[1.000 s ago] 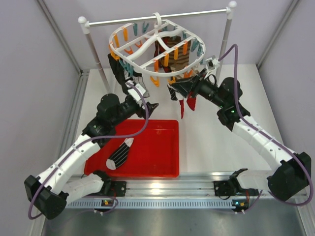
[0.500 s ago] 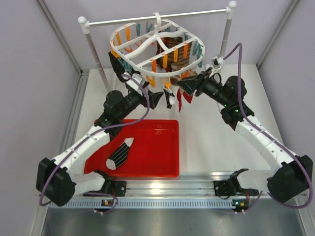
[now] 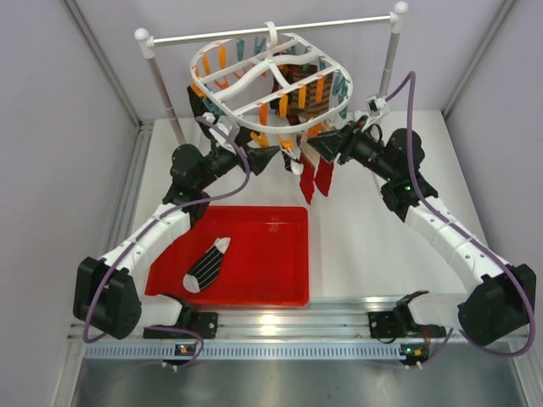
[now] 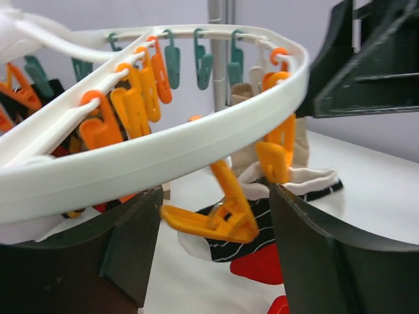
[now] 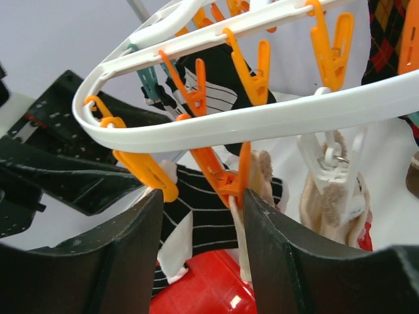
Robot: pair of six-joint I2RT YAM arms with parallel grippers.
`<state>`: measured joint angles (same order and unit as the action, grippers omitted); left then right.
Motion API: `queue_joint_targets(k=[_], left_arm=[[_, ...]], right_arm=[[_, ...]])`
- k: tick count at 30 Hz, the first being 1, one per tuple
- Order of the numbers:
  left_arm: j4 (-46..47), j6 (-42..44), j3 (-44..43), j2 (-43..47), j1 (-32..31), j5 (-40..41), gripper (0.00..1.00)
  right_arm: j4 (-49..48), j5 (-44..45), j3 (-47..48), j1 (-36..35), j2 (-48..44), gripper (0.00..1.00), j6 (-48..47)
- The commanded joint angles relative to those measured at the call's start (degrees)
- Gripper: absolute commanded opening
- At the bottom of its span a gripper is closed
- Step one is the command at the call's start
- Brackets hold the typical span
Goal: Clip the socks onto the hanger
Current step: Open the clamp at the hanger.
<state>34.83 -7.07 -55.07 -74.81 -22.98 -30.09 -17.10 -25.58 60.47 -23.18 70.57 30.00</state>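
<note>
The white hanger (image 3: 267, 85) hangs from the rod, its orange and teal clips dangling. Socks hang under its near rim: a black striped sock (image 3: 293, 166) and dark red socks (image 3: 321, 178). Another black striped sock (image 3: 208, 264) lies in the red tray (image 3: 280, 280). My left gripper (image 3: 273, 159) is open under the rim (image 4: 163, 150), its jaws either side of an orange clip (image 4: 222, 216); the black striped sock (image 4: 275, 226) hangs behind. My right gripper (image 3: 321, 151) is open too, with an orange clip (image 5: 226, 173) that grips a beige sock (image 5: 242, 242) against its right finger (image 5: 288, 261).
The rod rests on two posts (image 3: 157, 85) (image 3: 390, 64) at the back of the table. Side walls close in left and right. More socks, a brown checked one (image 3: 307, 93) among them, hang under the far side of the hanger.
My left gripper has moved a little closer to the hanger's near rim. The right gripper has shifted slightly up toward the rim. The hanging red socks have swung.
</note>
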Motion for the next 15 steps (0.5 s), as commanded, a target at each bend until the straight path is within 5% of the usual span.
queue_joint_targets(k=[1,10,15], left_arm=[[5.61,3.72,-1.62,2.56,-0.4,-7.09,0.7],[-2.04,10.76,-3.11,4.14,-2.94,-5.43,0.13],[-4.67,13.13,-4.87,3.53,-5.05,-4.19,0.06]], right_arm=[[-1.79,0.62,3.78,1.2,1.24,0.51,-0.2],[-2.5,0.71,6.24,3.14,3.53,0.51,1.64],[-1.36,-0.69,5.89,3.67,2.22,0.51,1.38]])
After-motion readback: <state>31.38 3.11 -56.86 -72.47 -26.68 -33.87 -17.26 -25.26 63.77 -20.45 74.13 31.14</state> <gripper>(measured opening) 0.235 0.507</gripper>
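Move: The empty orange clip on the hanger's near rim hangs between the left hand's open fingers, about 1 cm ahead and 1 cm right. The sock clip is some 5 cm to the left hand's right, level ahead and 1 cm higher, with the striped sock about 6 cm right, level ahead and 5 cm below. From the right hand, the empty orange clip lies roughly 9 cm left, level ahead and in height. Left fingers close to pinch the orange clip, drifting about 3 cm back and left; right hand advances similarly. ##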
